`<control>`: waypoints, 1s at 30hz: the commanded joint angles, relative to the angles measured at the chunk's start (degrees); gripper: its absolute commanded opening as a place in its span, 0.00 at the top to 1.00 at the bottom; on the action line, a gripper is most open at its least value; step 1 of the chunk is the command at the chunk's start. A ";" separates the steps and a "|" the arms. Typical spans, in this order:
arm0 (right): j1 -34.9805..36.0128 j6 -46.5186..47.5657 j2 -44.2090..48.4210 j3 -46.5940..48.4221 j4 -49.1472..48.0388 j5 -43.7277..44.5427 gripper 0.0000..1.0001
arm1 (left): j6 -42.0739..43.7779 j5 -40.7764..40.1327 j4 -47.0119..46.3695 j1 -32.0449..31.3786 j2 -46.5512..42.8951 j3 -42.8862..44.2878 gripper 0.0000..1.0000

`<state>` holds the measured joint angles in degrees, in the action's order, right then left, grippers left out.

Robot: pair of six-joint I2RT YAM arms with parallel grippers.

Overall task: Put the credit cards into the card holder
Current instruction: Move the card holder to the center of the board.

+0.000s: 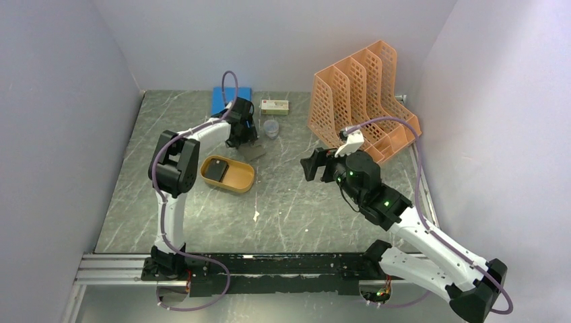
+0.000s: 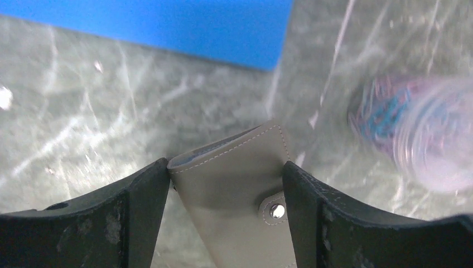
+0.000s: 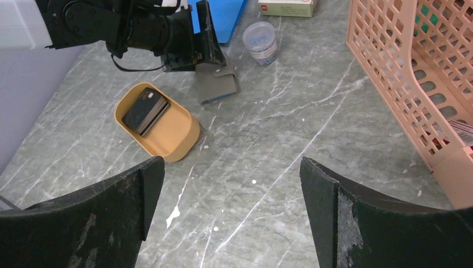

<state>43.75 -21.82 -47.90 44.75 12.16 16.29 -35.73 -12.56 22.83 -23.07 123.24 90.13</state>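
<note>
The grey-brown card holder [image 2: 234,178] lies flat on the marble table, also visible from above [image 1: 256,153] and from the right wrist [image 3: 217,84]. My left gripper [image 2: 226,164] straddles its far end, with both fingers pressed against its side edges. It reaches down there just in front of the blue notebook [image 1: 244,138]. The dark credit cards [image 3: 146,110] are stacked in the orange oval tray [image 3: 178,142], which sits left of the holder [image 1: 239,185]. My right gripper [image 3: 231,167] hovers open above bare table, right of the tray, nothing between its fingers.
A blue notebook [image 1: 222,97] lies at the back. A small clear jar [image 3: 260,40] stands just right of the holder, with a white box [image 1: 275,105] behind it. The orange perforated file rack [image 1: 357,94] fills the back right, close to my right arm.
</note>
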 commanded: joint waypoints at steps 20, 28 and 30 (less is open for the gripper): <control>0.26 -5.07 2.69 -4.04 4.27 -1.09 0.05 | -0.40 5.32 -3.17 -18.39 -12.88 -15.16 0.27; 0.27 -7.58 4.89 -6.05 6.68 -1.30 0.05 | -2.08 3.60 -4.04 -25.05 -14.50 -19.45 0.28; 0.22 -8.26 5.39 -6.65 7.17 -1.48 0.06 | -2.71 3.34 -4.37 -26.56 -15.27 -21.20 0.28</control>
<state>43.75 -27.99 -44.01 39.33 17.58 15.55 -36.93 -8.80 19.42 -47.31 110.54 71.88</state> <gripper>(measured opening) 0.948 0.726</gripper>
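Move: The left hand has the card holder between its fingers, its middle about 3 cm nearer the base; the bare centre of the board lies some 17 cm back and 14 cm to the right. The clear tub stands about 8 cm right and 3 cm ahead, the blue folder 13 cm ahead and 7 cm left, the yellow tray 14 cm back and 6 cm left. From the right hand, the card holder lies roughly 20 cm ahead, 16 cm left and 24 cm below. Back towards the base and to the right, low over the board all the way, the left hand drags the card holder about 22 cm towards the centre, away from the blue folder, turning some 25 degrees clockwise while its fingers keep hold of the sides. The open, empty right hand sinks about 4.5 cm and eases back slightly, tipping down a little. ##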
